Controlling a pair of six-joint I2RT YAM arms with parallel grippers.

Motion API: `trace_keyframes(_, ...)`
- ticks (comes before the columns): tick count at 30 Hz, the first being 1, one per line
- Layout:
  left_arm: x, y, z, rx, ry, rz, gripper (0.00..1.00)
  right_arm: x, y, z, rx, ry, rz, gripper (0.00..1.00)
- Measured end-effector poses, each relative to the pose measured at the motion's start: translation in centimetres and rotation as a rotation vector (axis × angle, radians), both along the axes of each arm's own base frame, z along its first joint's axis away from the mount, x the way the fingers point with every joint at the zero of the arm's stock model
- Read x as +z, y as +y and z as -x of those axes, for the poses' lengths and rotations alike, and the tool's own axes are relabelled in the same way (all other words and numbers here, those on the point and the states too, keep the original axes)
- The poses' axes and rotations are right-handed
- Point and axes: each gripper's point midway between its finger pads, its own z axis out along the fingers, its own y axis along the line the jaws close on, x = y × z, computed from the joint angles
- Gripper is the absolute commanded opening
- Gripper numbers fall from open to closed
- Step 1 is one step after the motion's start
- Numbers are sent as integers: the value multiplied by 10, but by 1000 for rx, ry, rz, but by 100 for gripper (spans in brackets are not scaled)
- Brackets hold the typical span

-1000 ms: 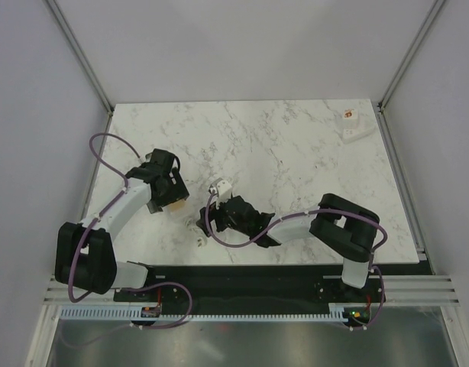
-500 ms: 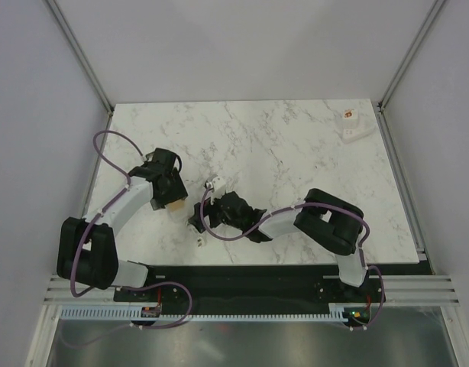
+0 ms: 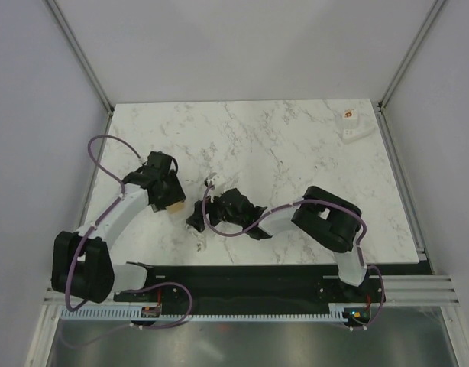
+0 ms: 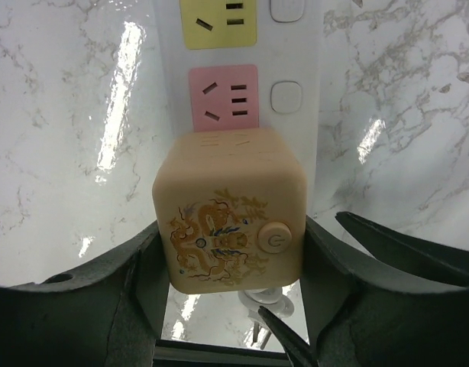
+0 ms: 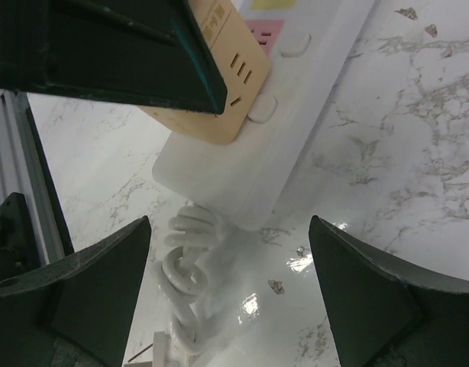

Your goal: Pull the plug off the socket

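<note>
A tan cube plug [image 4: 228, 206] with a dragon print and a round button sits in the white socket strip [image 4: 295, 46], just below its pink outlet. My left gripper [image 4: 233, 256] is shut on the plug, one dark finger pressed against each side. In the top view the left gripper [image 3: 172, 200] is at the table's near left, with the plug [image 3: 174, 206] showing as a tan patch under it. My right gripper [image 5: 231, 283] stands open above the strip's [image 5: 250, 168] cord end, with nothing between its fingers. In the right wrist view the plug [image 5: 227, 92] is half hidden by a left finger [image 5: 105, 53].
A coiled white cord [image 5: 185, 267] lies at the strip's near end, between the open right fingers. The right gripper [image 3: 201, 222] is close beside the left one. A small white and orange block [image 3: 349, 122] sits at the table's back right corner.
The left jaws have closed onto the plug's sides. The right arm has moved left, bringing its gripper over the strip's cord end, and its fingers have spread slightly wider.
</note>
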Motion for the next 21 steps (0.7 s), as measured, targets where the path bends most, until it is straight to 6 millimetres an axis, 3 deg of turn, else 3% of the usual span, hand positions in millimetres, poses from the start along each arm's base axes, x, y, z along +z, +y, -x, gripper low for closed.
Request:
trace_keyframes(9,18,-13,23,-49,-53,109,2,-1,2,-10,40,134,-145,82)
trace_keyframes(12,24,-16,27,-60,-73,132,2,3,3,-12,66,184,-220,74)
trace_keyframes(13,26,-16,28,-62,-81,136,2,4,4,-11,83,198,-243,65)
trace_keyframes(17,29,-13,33,-62,-83,125,2,6,12,-2,132,263,-302,48)
trace_keyframes(21,26,-7,39,-50,-63,106,2,2,17,-3,138,332,-337,38)
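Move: Just to the left of the right hand lies the socket strip. Its right edge beside the plug is about 4 cm ahead, 3 cm left and 3 cm below that hand, and its near end is about 1 cm back and 4 cm left, at the same depth. The plug is some 3 cm ahead, 6 cm left and 1 cm above, already in the left fingers. From the left hand that edge is about 1 cm ahead, 3 cm right and 4 cm down. Keeping its grip on the plug, the left hand draws the plug and strip back about 4 cm and up some 2.5 cm, bringing the strip to the right fingers. The right hand stays nearly in place, easing under 2 cm left; it turns nearly 30 degrees, its fingers levelling and rolling, and closes from wide open to about half, pinching the strip's right edge beside the plug. ##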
